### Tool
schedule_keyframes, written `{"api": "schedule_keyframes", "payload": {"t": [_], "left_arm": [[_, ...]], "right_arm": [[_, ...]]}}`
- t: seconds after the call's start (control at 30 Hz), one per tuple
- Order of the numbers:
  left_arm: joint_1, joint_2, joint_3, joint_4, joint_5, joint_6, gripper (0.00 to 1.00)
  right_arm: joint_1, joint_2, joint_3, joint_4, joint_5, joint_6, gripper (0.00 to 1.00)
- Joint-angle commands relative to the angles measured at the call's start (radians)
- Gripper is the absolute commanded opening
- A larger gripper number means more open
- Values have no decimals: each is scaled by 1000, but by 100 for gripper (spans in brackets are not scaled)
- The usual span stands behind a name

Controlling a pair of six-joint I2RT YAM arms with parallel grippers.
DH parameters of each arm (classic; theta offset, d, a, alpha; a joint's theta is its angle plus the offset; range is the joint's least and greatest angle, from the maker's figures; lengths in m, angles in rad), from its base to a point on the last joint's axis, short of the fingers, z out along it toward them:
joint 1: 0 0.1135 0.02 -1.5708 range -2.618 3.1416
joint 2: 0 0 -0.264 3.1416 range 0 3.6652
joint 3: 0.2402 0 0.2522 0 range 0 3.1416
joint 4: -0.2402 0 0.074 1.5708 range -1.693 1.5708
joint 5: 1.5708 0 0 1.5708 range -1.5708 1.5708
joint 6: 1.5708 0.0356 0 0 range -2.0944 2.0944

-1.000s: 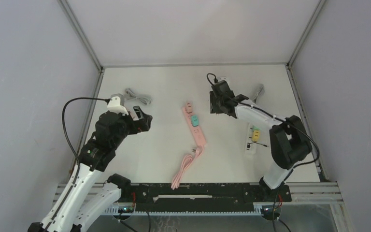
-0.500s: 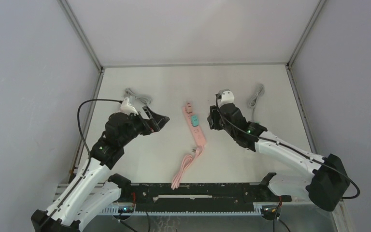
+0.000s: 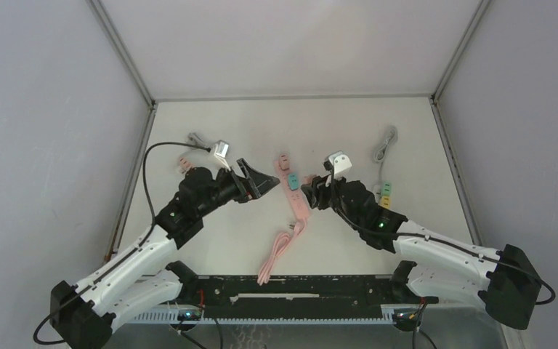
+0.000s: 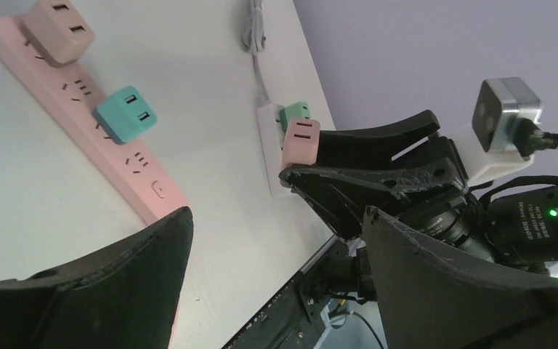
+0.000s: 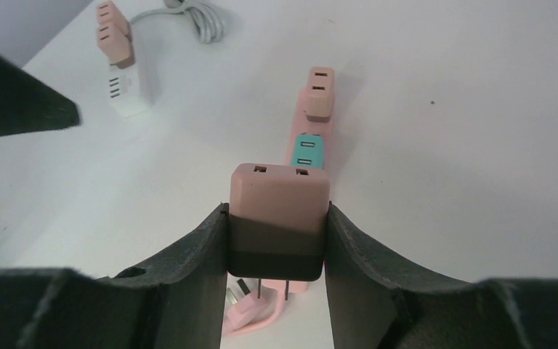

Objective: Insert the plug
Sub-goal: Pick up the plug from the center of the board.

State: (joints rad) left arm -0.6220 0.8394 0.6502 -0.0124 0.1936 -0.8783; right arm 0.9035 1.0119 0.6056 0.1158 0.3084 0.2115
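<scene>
A pink plug [image 5: 280,207] sits clamped between the fingers of my right gripper [image 5: 277,243], its two metal prongs pointing down. In the top view the plug [image 3: 309,179] hangs just right of the pink power strip [image 3: 299,202]. That strip [image 5: 297,122] lies on the table and carries a teal plug [image 5: 306,153] and a pink plug [image 5: 318,91]. My left gripper [image 3: 265,182] is open and empty, just left of the strip [image 4: 120,163]. The left wrist view shows the right gripper's plug [image 4: 300,142] beyond my left gripper [image 4: 276,218].
The strip's pink cable [image 3: 276,251] runs toward the near rail and ends in a pink plug head [image 5: 247,309]. A white strip [image 3: 383,198] with teal and yellow plugs lies at right. Another white strip [image 5: 125,93] with pink plugs and a grey cable [image 3: 202,142] lies at left.
Both arms have swung in toward the pink strip. The right gripper carried the pink plug up and left to the strip's side. The left gripper moved right, still open.
</scene>
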Motion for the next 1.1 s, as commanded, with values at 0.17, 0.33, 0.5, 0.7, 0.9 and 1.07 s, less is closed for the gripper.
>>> {"api": "schedule_keyframes", "payload": {"t": [0.17,0.33,0.5,0.7,0.9,1.07], "left_arm": [[-67,103,31,163,65,-57,85],[-86,142,24,217,80,-81,81],[-87,176,35,229,88,-71,75],[-87,183,76,168,84,-24,66],[-87,196,89,147,127,4,58],[-87,221,110,118,165,27,53]], "right_arm": [[76,-19,-34,275,-39,-133,8],[105,9,-35,313,-55,-166,8],[126,14,-35,319,-72,-189,8],[130,31,-34,331,-126,-212,8],[131,45,-35,349,-149,-224,8],[131,57,-29,346,-169,-228,8]]}}
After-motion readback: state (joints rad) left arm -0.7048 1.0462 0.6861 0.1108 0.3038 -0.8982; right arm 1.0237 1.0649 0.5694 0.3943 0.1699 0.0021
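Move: From the left hand, the pink plug held in the right fingers lies about 11 cm to the right, 2 cm ahead and 5 cm lower. The teal plug on the pink board is some 12 cm ahead of the left hand, 5 cm right and 21 cm down. From the right hand, the open left gripper is about 11 cm left, 2 cm back and 5 cm up; the teal plug is roughly 10 cm ahead, 6 cm left and 15 cm down. Bringing the held pink plug to the left gripper, the right hand goes about 6 cm left, drifting back and up some 3 cm each, turning counter-clockwise and tipping its fingers up while keeping its grip. The left hand comes about 5 cm right and a little down to meet it, turning slightly clockwise, its fingers closing from nearly wide to about half open around the plug's narrow sides. ##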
